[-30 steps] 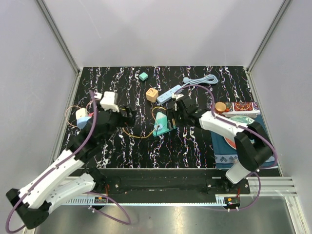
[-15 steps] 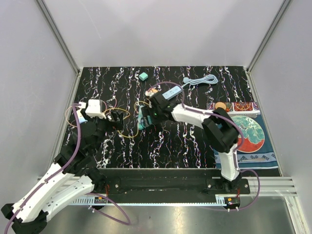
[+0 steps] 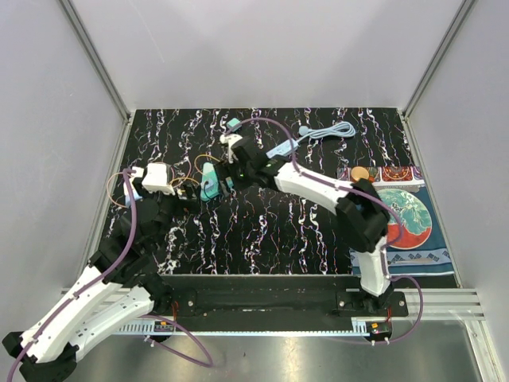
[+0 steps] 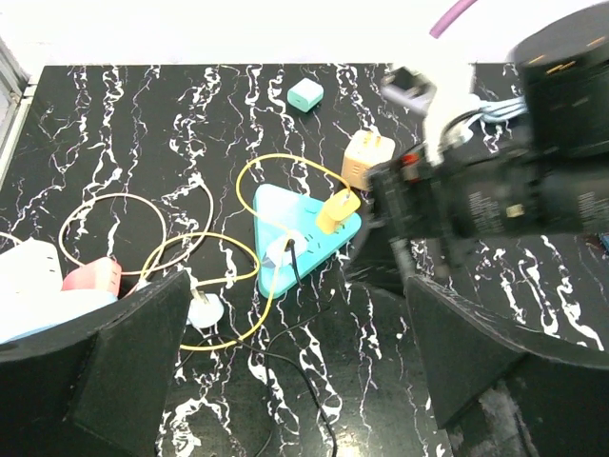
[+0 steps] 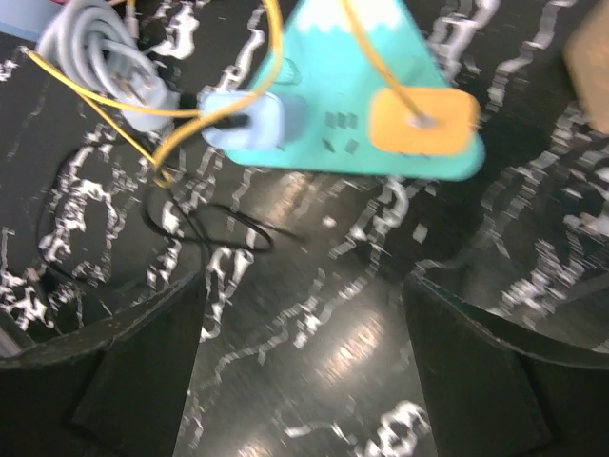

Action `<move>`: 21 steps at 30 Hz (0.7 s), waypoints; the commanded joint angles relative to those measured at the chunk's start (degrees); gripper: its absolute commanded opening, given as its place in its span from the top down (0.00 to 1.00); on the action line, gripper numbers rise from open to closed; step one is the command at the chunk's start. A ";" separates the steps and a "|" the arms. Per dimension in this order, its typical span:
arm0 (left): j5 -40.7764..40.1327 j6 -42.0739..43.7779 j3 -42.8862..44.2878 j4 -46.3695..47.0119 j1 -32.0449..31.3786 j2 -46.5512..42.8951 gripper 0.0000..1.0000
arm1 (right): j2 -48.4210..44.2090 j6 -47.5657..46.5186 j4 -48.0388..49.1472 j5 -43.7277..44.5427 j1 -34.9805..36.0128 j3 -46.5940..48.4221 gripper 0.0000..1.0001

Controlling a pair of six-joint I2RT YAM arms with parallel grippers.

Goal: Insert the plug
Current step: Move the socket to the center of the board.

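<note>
A teal triangular power strip (image 3: 209,181) lies left of centre on the black marbled table. In the left wrist view, the strip (image 4: 306,236) holds a yellow plug (image 4: 338,209) and a pale plug (image 4: 281,250) with a black cable. A loose white plug (image 4: 205,309) on a yellow cable lies just left of it. My left gripper (image 4: 295,381) is open and empty, short of the strip. My right gripper (image 5: 304,381) is open and empty too, with the strip (image 5: 381,95) just beyond its fingertips. From above, the right gripper (image 3: 227,177) sits right beside the strip and the left gripper (image 3: 191,199) sits below-left of it.
An orange cube adapter (image 4: 366,157) and a small teal cube (image 3: 234,124) lie behind the strip. A pale blue power strip (image 3: 280,149) with a coiled cable (image 3: 330,131) is at the back. A patterned mat (image 3: 402,219) is at the right. Pink and white items (image 4: 86,278) lie at the left.
My right arm has moved a little to the left, and the teal strip has moved left with it. My left gripper has drawn back slightly to the left.
</note>
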 commanded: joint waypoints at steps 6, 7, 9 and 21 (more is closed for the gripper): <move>2.13 6.32 2.99 -2.28 0.19 -3.48 0.02 | -11.09 -8.39 -1.49 6.18 -13.40 -4.06 0.11; 1.96 7.10 2.81 -2.28 0.28 -3.92 0.02 | -9.85 -8.40 -1.41 7.40 -14.38 -3.09 0.11; 1.17 7.64 2.55 -2.28 0.19 -4.36 0.02 | -5.57 -8.31 -1.32 9.69 -16.14 0.77 0.11; -1.56 9.84 -0.88 -0.70 0.45 -4.90 0.02 | 20.63 -7.96 -3.68 21.12 -20.28 26.78 0.10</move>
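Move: Some 20 cm forward and 17 cm to the right of the right hand, about 9 cm lower, lies the pale power strip. The orange cube tap stands just left of the strip, about 20 cm ahead and 9 cm to the right of the hand; the teal triangular socket is about 8 cm straight ahead. From the left hand the strip lies some 32 cm forward, 21 cm to the right and 26 cm below. Leaving the teal triangular socket, the open right hand first lifts about 6 cm while swinging right, then reaches forward past the orange cube tap and sinks about 8 cm over the power strip. It goes roughly 20 cm forward and 17 cm right in all, turning clockwise some 30 degrees, fingers spread wide above the strip without closing. ##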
